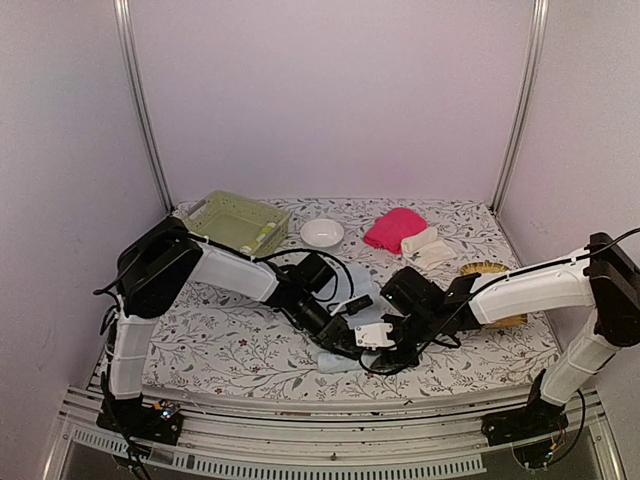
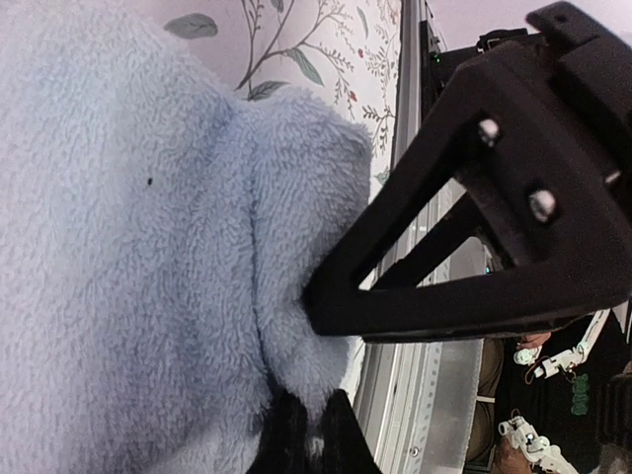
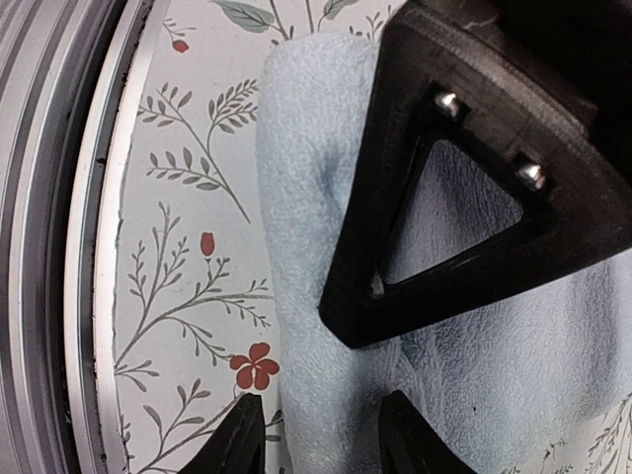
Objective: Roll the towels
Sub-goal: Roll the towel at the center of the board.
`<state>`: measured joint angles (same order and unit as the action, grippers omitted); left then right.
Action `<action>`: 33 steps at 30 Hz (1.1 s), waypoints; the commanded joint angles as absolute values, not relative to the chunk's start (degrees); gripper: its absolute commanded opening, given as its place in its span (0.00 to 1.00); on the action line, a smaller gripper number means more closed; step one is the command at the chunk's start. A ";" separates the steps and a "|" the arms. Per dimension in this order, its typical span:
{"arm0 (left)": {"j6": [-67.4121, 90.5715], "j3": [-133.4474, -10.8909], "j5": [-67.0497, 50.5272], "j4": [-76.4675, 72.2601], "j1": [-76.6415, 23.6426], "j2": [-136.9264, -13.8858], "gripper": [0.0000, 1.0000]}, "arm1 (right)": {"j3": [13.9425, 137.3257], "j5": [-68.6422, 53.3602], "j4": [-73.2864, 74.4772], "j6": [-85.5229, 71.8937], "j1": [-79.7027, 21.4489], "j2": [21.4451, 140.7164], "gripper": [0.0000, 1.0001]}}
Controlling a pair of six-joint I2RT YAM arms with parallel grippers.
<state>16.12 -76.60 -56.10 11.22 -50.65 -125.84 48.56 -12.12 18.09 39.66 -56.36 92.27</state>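
The pale blue towel [image 1: 335, 362] lies bunched near the table's front middle, under both grippers. It fills the left wrist view [image 2: 128, 247], and in the right wrist view its thick folded edge [image 3: 306, 148] runs across the flowered cloth. My left gripper [image 1: 358, 345] [image 2: 316, 434] is shut, pinching a fold of it. My right gripper [image 1: 392, 350] [image 3: 326, 434] stands open astride that edge, one finger beside the towel and one on it. A bright pink towel [image 1: 395, 228] and a cream-white towel [image 1: 425, 245] lie at the back right.
A pale green basket [image 1: 238, 222] stands at the back left and a white bowl [image 1: 322, 232] at the back middle. A yellow woven tray [image 1: 490, 270] shows partly behind the right arm. The table's metal front rail [image 2: 415, 375] is close to the towel.
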 commanded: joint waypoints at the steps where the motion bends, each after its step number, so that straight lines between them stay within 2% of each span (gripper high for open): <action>1: 16.08 -75.90 -56.64 10.44 -49.70 -126.60 0.00 | 50.70 -11.95 19.09 39.18 -56.74 89.95 0.43; 11: 15.82 -75.92 -56.69 10.36 -49.68 -127.08 0.00 | 50.00 -12.37 17.57 39.98 -56.69 94.93 0.45; 19: 13.88 -74.97 -52.46 11.17 -49.34 -124.89 0.00 | 50.57 -15.66 19.89 40.08 -56.62 96.23 0.18; 20: 13.69 -74.71 -51.49 11.23 -49.20 -124.43 0.01 | 50.65 -16.24 20.42 40.17 -56.68 96.24 0.13; 23: 14.05 -72.39 -48.36 9.59 -48.56 -121.54 0.16 | 51.45 -19.30 23.60 40.25 -56.42 96.34 0.06; 27: 14.63 -63.85 -43.63 2.55 -47.41 -112.47 0.30 | 53.86 -26.60 29.00 39.25 -53.79 97.78 0.04; 33: 15.54 -48.22 -32.50 -9.25 -47.27 -99.08 0.36 | 59.59 -38.25 36.31 38.32 -46.65 102.83 0.03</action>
<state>15.05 -56.12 -41.69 0.97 -47.66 -105.65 55.57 -27.79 28.34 39.42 -51.07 99.26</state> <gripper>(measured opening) 0.355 0.084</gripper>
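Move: The towel's near folded edge is already pinched in the left gripper and lies right at its fingers. From the right gripper the fold's middle is about 3 cm to the left and some 2 cm below, level fore and aft. The flat rest of the towel runs ahead, its middle about 12 cm ahead of the left fingers, 1 cm left and 2 cm below. The wicker tray sits some 17 cm ahead and 29 cm right of the right gripper. Hold the fold still with the left fingers while the right gripper lifts about 1 cm, dips back down over the fold and pinches it. Then open the left fingers, let go and slide away to the left about 6 cm, rising 3 cm. Meanwhile draw the pinched edge slightly back with the right, tipping its fingertips some 20 degrees towards the base. ##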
